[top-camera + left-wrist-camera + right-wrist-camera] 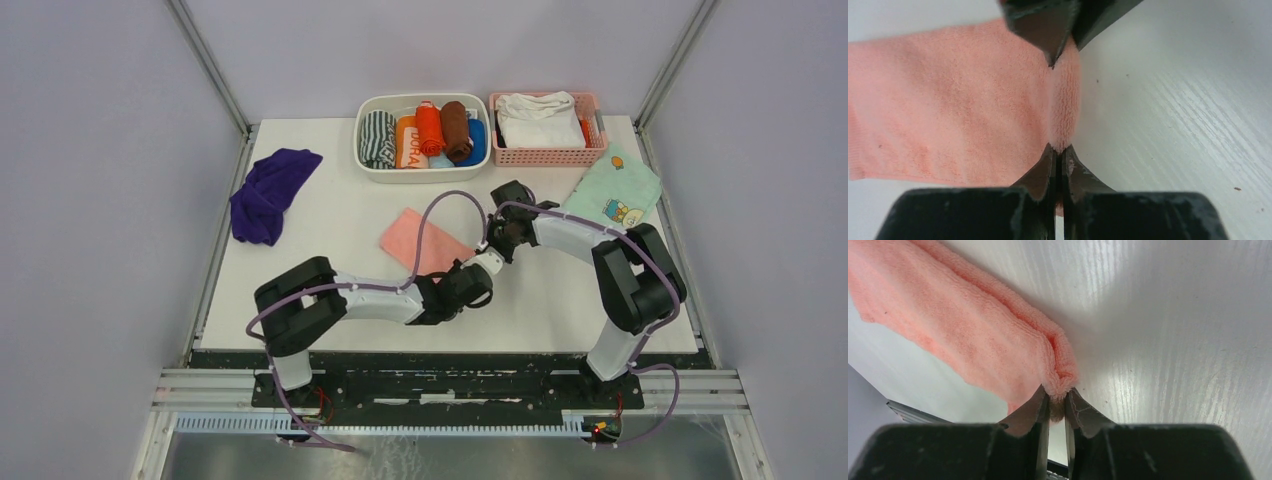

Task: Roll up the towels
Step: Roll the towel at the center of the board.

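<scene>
The salmon-pink towel [413, 238] lies flat mid-table, its near-right edge lifted into a fold. My left gripper [484, 265] is shut on that edge, with the pink towel [948, 100] pinched right at the tips of the left gripper [1060, 150]. My right gripper [498, 244] meets it from the far side. In the right wrist view the right gripper [1058, 396] is shut on a doubled fold of the pink towel [973, 335]. The purple towel [268, 192] sits crumpled at the far left, away from both arms.
A white basket [372, 170] holding several rolled towels stands at the back centre. A pink basket [545, 155] with a white folded cloth is beside it. A mint-green printed cloth [615, 195] lies at the right behind the right arm.
</scene>
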Controlling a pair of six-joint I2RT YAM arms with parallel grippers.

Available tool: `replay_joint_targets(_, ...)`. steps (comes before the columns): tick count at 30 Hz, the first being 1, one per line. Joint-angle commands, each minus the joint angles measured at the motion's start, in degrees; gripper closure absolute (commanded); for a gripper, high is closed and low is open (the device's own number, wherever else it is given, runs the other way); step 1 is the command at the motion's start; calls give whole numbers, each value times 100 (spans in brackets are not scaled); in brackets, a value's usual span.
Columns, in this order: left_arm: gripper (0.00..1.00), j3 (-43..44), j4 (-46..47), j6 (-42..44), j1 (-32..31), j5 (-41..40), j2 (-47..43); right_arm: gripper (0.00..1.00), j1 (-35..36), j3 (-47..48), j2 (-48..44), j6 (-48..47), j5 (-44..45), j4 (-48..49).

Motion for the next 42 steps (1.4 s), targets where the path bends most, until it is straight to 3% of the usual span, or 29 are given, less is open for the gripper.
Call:
replay_joint_targets(1,97,-255,196,-825,677,1463,-556,75,-76,143,-532,-476,-23,372)
replay_joint_targets(8,97,-647,722,-1742,1779,3589,-614,58,-457,-270,-913,-742,-847,1210)
replay_joint_targets(11,97,-879,1123,-2218,2179,4422,-518,56,-597,-572,-990,-719,-1081,1666)
replay_joint_targets(20,97,-1410,2090,-3348,3022,5566,-210,55,-639,-1129,-611,-652,-1409,2639)
replay_joint_targets(26,97,-1614,2435,-3793,3298,5860,-2,54,-616,-1292,-149,-413,-1683,3442)
replay_joint_targets(30,97,-1590,2289,-3882,3396,5859,74,49,-562,-1344,101,-243,-1840,3937)
replay_joint_targets(42,97,-1419,1945,-4129,3564,5902,282,47,-551,-1681,434,461,-2185,5368)
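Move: Both grippers already pinch the pink towel's right end, the left one at its near corner, the right one at its far corner. From the left hand the towel's flat middle lies about 5 cm ahead and 8 cm to the left, its loose end some 8 cm ahead and 15 cm left. The white basket's middle is roughly 25 cm ahead and 9 cm left. The held end's middle lies 2 cm back and 1 cm left of the right hand. Keep the left fingers shut on the towel and roll that wrist some 75 degrees over towards the loose end, carrying the held corner about 5 cm forward and left. Open the right fingers to about half and let go of the far corner, lift about 5 cm while going forward, then lower again and shift left to the turned end, fingers open. ##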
